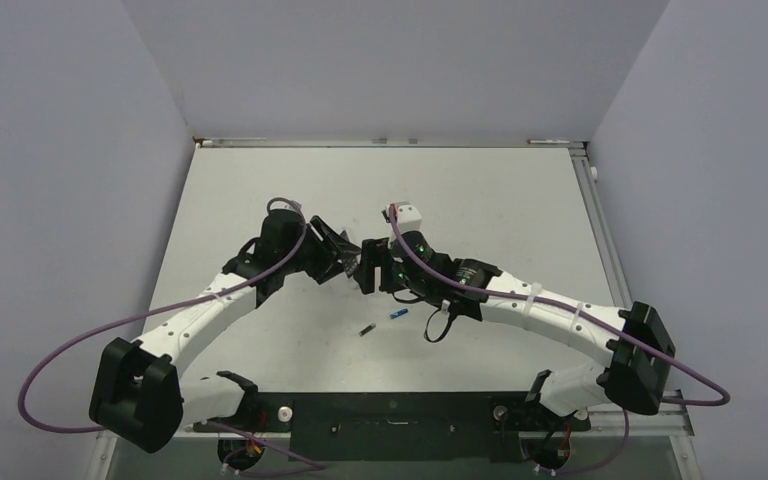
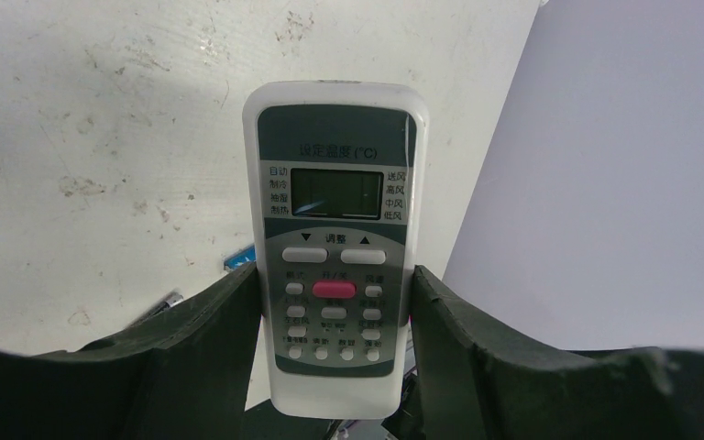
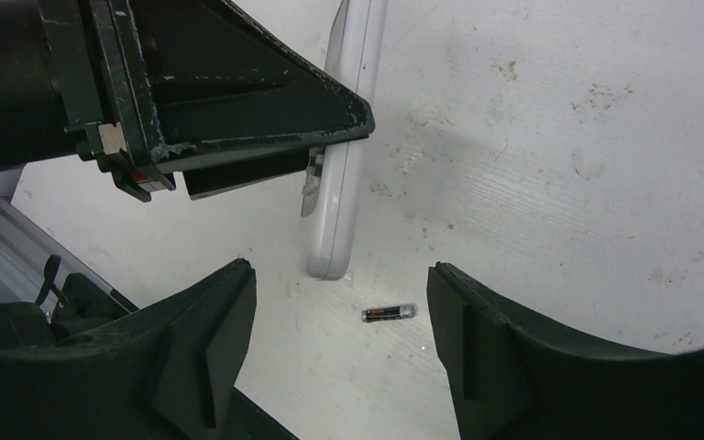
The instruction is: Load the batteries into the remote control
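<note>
My left gripper [image 2: 335,312] is shut on the lower half of the white remote control [image 2: 335,211], whose screen and buttons face its camera. The handset is held above the table. In the right wrist view the remote control [image 3: 344,137] shows edge-on, with the left gripper's dark fingers [image 3: 238,101] clamped on it. My right gripper [image 3: 339,275] is open just below the remote's end, nothing between its fingers. Both batteries lie on the table near the grippers: the blue one [image 1: 397,314] and the dark one [image 1: 368,329]. The dark battery [image 3: 389,313] lies beneath the right gripper.
The two grippers [image 1: 358,265] meet tip to tip over the table's middle. A metal rail [image 1: 390,142] runs along the table's back edge and another [image 1: 600,230] along its right edge. Purple cables [image 1: 60,360] loop out from both arms. Grey walls close in three sides.
</note>
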Controlling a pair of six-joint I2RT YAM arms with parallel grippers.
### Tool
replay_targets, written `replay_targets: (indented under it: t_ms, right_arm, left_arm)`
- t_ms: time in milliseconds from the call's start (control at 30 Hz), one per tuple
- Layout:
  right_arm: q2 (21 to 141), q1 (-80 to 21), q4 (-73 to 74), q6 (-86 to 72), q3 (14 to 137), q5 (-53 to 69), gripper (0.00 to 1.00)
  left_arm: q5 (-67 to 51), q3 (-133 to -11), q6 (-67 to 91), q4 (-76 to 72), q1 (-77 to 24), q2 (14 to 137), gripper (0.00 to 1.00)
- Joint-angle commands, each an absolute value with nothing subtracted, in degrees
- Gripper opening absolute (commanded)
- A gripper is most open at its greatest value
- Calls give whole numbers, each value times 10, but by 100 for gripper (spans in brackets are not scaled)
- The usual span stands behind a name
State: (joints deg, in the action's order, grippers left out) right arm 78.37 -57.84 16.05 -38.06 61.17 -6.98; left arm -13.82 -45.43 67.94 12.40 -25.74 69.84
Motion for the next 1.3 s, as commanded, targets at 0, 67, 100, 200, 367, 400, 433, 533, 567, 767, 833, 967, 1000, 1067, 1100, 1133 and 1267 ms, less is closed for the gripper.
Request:
replay_targets:
  t_ms: [0,67,100,200,367,400,433,533,567,767,833,967,1000,1067,1100,1133,1267]
  right_arm:
    - [797,-583,129,-381,647,-86,66]
    - [802,-583,130,-380,652,-89,66]
    - [805,-583,130,-381,653,-89,65]
    - [810,-583,128,-380,656,-89,64]
    - [820,-583,125,-382,658,-89,58]
    - [822,-582,124,-383,659,-89,57]
    - [823,-583,123,-384,660,-88,56]
    - [825,-583,121,-384,660,-87,50]
    - [826,-583,120,-385,660,-87,49]
    - [828,-583,119,-385,663,-87,34]
    - [828,-583,120,-384,664,-85,24]
    - [829,-582,127,-382,669,-82,8]
    - [827,-583,126,-382,667,-82,8]
    - [822,-583,120,-381,660,-83,8]
    - [818,-583,119,-380,657,-85,8]
    - [816,-584,119,-379,655,-85,8]
    - [807,-584,129,-364,654,-90,8]
  left_arm:
    - [-133,-449,706,77,-267,678,0]
    - [-134,-443,712,70,-267,672,0]
    - [-134,-443,714,69,-267,669,0]
    - [-137,-445,716,69,-268,665,0]
    - [-140,-448,723,65,-271,661,0]
    - [-140,-449,726,65,-272,660,0]
    - [-141,-449,727,63,-273,659,0]
    - [-143,-450,730,61,-276,657,0]
    - [-143,-451,731,60,-277,656,0]
    - [-149,-452,737,53,-281,657,0]
    - [-150,-453,738,54,-283,656,0]
    - [-153,-453,742,53,-284,656,0]
    - [-155,-453,744,51,-285,656,0]
    - [-160,-453,747,48,-285,655,0]
    - [-162,-453,748,47,-285,654,0]
    - [-162,-453,748,47,-285,653,1]
    - [-171,-451,750,48,-285,647,27]
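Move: The remote, already clamped by the left hand around its waist, has its middle about 1 cm ahead of that hand's point. From the right hand, open around empty air, the remote's middle is some 6 cm ahead, 4 cm left and 2 cm below; its lower end is nearer. On the table roughly 17 cm below the right hand, the dark battery lies about 5 cm back and 2 cm left, the blue one 1 cm back and 6 cm right. The right fingers close onto the remote's lower end, one on the button face and one on the back, after that hand eases only about 2 cm left and forward at nearly the same height. The left hand keeps its grip and brings the remote to them, rising some 2.5 cm with a slight shift right and a small tilt of about 5 degrees, its right side coming up. ##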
